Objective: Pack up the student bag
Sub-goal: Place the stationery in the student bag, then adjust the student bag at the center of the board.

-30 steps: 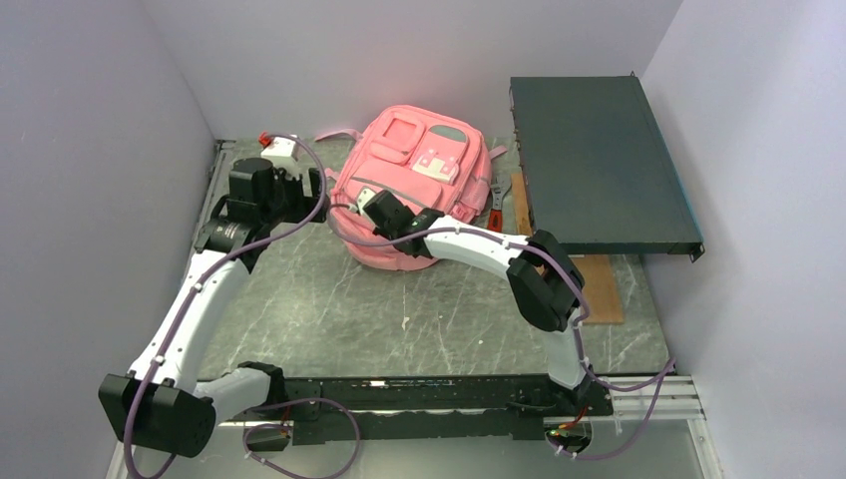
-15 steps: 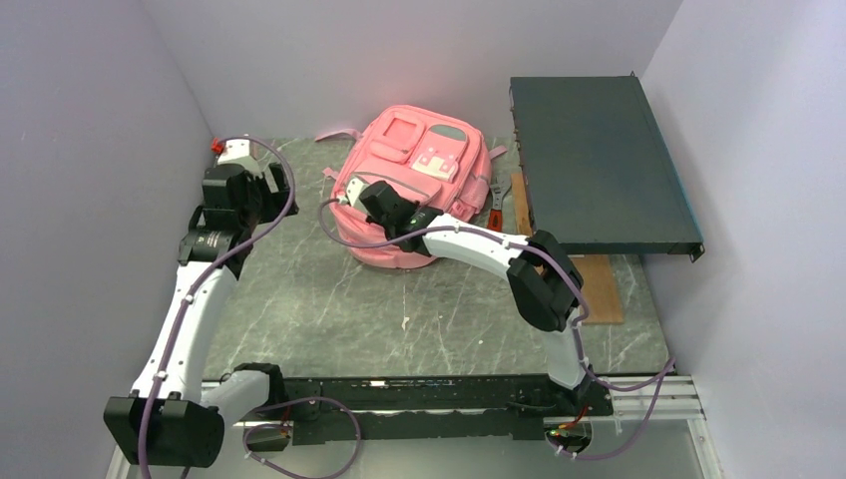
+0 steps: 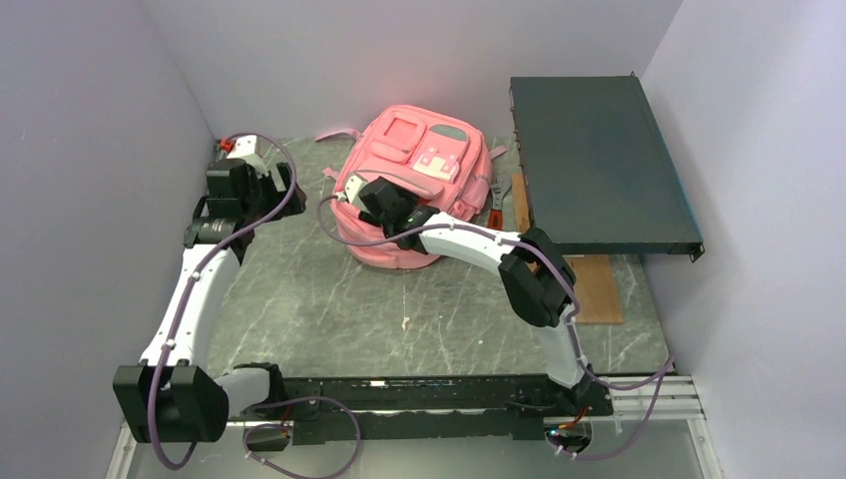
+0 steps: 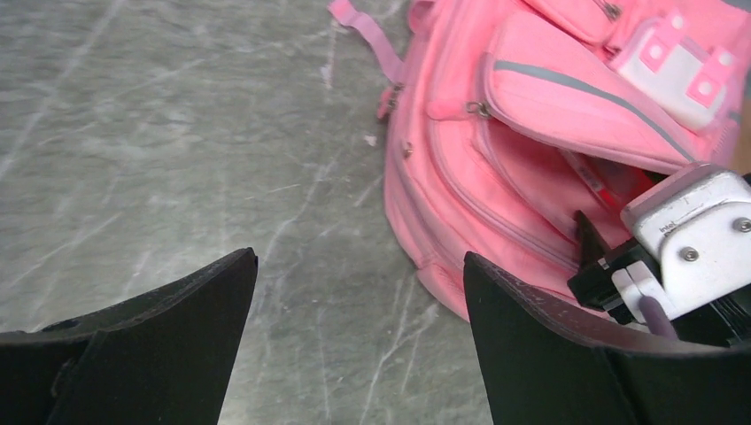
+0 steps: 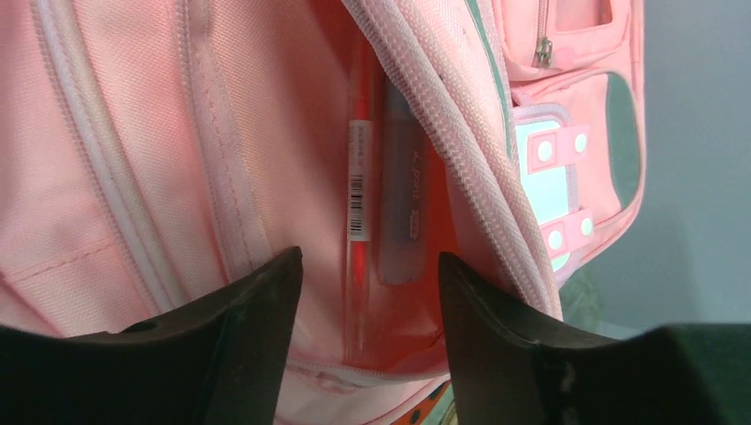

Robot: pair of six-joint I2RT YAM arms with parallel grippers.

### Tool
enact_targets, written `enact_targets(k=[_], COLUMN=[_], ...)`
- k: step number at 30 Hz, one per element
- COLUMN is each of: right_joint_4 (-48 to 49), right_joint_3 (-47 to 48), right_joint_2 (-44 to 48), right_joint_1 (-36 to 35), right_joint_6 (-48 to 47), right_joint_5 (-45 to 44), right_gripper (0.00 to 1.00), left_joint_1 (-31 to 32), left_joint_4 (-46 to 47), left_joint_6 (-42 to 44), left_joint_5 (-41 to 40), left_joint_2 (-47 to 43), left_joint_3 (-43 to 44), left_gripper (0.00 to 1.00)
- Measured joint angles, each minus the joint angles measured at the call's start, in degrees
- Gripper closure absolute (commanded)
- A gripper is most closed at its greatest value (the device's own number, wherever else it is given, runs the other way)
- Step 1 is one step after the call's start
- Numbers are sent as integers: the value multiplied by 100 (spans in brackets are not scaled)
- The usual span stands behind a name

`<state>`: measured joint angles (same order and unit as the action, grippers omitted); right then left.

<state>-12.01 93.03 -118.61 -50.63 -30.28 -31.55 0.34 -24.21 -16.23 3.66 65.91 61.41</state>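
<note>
The student bag [image 3: 419,170], a pink backpack, lies face up at the back middle of the table. My right gripper [image 3: 365,196] hovers over its near left side, open with nothing between its fingers [image 5: 368,255]. Just beyond the fingertips a front pocket [image 5: 416,115] gapes, with a red pen [image 5: 358,177] and a translucent grey pen [image 5: 400,212] lying inside. My left gripper [image 3: 271,184] hangs open near the back left corner, apart from the bag. In the left wrist view its fingers [image 4: 360,257] frame bare table, with the bag [image 4: 496,133] to the right.
A dark flat case [image 3: 599,165] rests raised at the back right over a wooden board [image 3: 602,287]. A red-handled tool [image 3: 495,216] lies between the bag and the case. Grey walls close in on the left, back and right.
My right gripper has gone from shut to open over the pocket. The left arm has drawn back to the left, away from the bag toward the wall.
</note>
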Motion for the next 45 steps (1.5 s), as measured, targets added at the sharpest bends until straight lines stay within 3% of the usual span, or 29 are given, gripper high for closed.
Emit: enact_targets(k=[5,8,10,16,19,23,29,38,45], right_joint_4=[-348,-745,-984,-1213,-1189,-1187,-1058,-931,-741], right_joint_3=[-264,-505,-748,-1515,-1873,-2166,-2944,-3357,-3383], right_joint_2=[474,977,1370,2378,2726,3047,3908,4706,4640], right_joint_1=[24,50,79,352,485,531,516,518,518], right_joint_6=[780,1423,1860,2942,3220,3471,3716,3735,3753], right_joint_5=[402,946,1381,2785,3364,3954,4496,4612,4706], right_gripper=[22,21,21,21,21,21,21,20,20], left_joint_1=[-9,-9,-9,-116,-149,-138,-122,-74,118], left_joint_4=[315,581,719,942,1373,2063,1255,101,-63], left_joint_6=[-2,-28,-48,247,881,1902,3375,4194,4382], left_joint_5=[1248,2057,2461,3311,3587,3882,4264,4317,4177], left_joint_2=[614,1071,1342,2212,2415,2465,3639,4614,4649], left_joint_3=[0,0,7,501,597,339,1683,2319,2304], left_gripper=[15,27,28,17,10,12,23,26,65])
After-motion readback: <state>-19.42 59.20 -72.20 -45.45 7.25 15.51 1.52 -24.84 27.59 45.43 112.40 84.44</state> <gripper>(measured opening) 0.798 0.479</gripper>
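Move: The zip pull at the bag's left side lies about 11 cm ahead of the left hand, 10 cm to its right and 13 cm below; the lilac strap is some 4 cm farther out than the pull, 2 cm to the left of it and lower, on the table. The right hand is still in the bag's mouth: the stationery lies about 5 cm straight ahead and 4 cm below, the front flap 7 cm ahead, 5 cm right and slightly above, the zip pull 4 cm ahead and 9 cm left. The right hand backs out of the bag's mouth empty, about 20 cm back towards the bases, rising and drifting right, its fingers opening the rest of the way while the wrist tips down and rolls its left side up. The left hand swings right and down towards the bag, then forward and finally down beside its left edge, turning nearly 60 degrees clockwise as it goes, and begins closing its fingers around the zip pull. ##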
